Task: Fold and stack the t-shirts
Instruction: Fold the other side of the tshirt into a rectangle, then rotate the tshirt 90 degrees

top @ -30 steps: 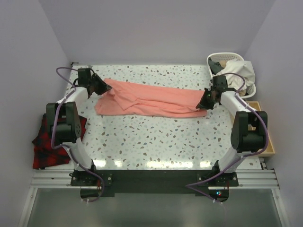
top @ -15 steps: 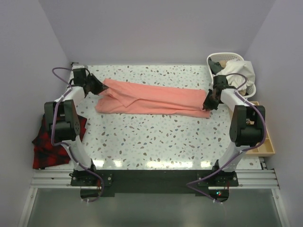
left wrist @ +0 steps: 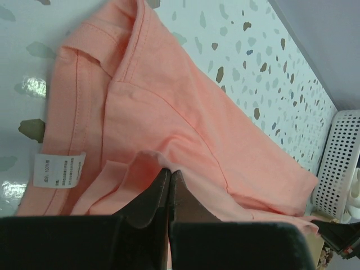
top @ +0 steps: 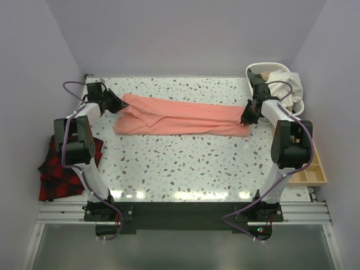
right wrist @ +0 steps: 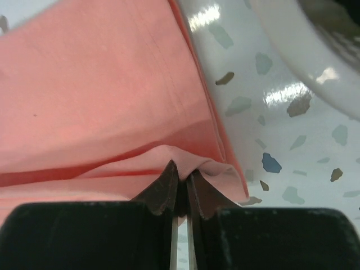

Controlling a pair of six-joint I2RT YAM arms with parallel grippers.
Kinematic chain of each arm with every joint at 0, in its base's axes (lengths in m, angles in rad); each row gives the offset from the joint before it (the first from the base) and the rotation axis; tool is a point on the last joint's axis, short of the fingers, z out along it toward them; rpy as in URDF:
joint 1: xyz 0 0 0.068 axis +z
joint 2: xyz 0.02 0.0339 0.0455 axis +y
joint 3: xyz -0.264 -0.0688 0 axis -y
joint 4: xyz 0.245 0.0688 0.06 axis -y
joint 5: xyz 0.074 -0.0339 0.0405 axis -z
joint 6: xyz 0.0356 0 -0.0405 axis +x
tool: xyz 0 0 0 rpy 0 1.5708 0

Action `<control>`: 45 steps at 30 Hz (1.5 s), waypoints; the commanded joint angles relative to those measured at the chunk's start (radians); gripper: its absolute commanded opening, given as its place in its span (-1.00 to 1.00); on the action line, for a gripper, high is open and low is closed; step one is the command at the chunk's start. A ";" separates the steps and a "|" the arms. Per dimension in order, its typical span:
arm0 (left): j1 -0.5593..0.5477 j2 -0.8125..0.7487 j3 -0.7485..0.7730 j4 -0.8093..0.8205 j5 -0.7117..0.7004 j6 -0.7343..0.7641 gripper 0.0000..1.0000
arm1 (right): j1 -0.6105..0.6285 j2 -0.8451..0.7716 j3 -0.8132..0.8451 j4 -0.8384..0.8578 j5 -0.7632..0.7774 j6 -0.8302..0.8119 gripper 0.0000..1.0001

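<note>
A salmon-pink t-shirt (top: 180, 117) lies stretched in a long band across the far half of the table. My left gripper (top: 117, 104) is shut on a fold of its left end, near the collar and white label (left wrist: 59, 169); the pinched fold shows in the left wrist view (left wrist: 169, 171). My right gripper (top: 247, 116) is shut on the hem at its right end, and the pinched cloth shows in the right wrist view (right wrist: 181, 167). The shirt (right wrist: 95, 101) is doubled over lengthwise, with a sleeve bunched at the left.
A white laundry basket (top: 297, 106) holding pale cloth stands at the far right corner, close to my right arm. A red-and-black plaid cloth (top: 53, 171) lies on the table by the left wall. A wooden tray (top: 316, 169) sits at the right edge.
The right gripper has moved outward and toward the far side, with both grippers holding the shirt ends. The shirt is pulled straighter and longer than a second ago.
</note>
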 commanded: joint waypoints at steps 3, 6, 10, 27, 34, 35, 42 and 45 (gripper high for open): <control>0.027 0.042 0.102 0.115 0.045 -0.004 -0.26 | -0.010 0.037 0.101 0.003 0.063 -0.020 -0.25; 0.036 0.090 0.138 0.198 0.167 -0.035 0.04 | -0.008 -0.003 0.058 0.039 0.115 -0.024 0.22; 0.047 0.049 0.141 0.225 0.157 -0.018 0.16 | -0.010 -0.123 -0.026 0.093 0.179 -0.039 0.39; -0.145 -0.219 -0.243 0.320 0.180 -0.038 0.18 | 0.050 -0.161 -0.077 0.101 -0.140 -0.076 0.49; -0.162 -0.096 -0.235 0.406 0.155 -0.052 0.18 | 0.052 -0.068 -0.016 0.158 -0.171 -0.067 0.50; -0.162 -0.078 -0.229 0.430 0.157 -0.058 0.18 | 0.050 -0.031 0.001 0.150 -0.166 -0.072 0.50; -0.149 0.087 -0.134 0.427 0.145 -0.058 0.18 | 0.053 0.049 0.009 0.081 -0.099 -0.084 0.49; -0.145 0.169 -0.065 0.426 0.155 -0.067 0.18 | 0.061 0.044 -0.057 0.059 -0.091 -0.086 0.49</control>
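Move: Each closed hand still holds an end of the t-shirt's turned-over near flap. The stretch of flap the left hand goes to is about 10 cm right of it, 2 cm back and 5 cm below. The shirt's far left corner is roughly 4 cm ahead and straight in line. For the right hand, the flap part is some 4 cm left, 1 cm ahead and 2 cm below; the shirt's near right corner is about 6 cm back and 3 cm right, the laundry basket roughly 14 cm ahead and 15 cm right. Forward a little first, both hands opening wide and letting go of the flap, then lifting clear. The left swings back and about 10 cm right over the shirt, yawing some 15 degrees clockwise, then sinks about 12 cm towards the flap; the right backs off, rises, shifts left and comes down about 4 cm left of its start, both staying open. ##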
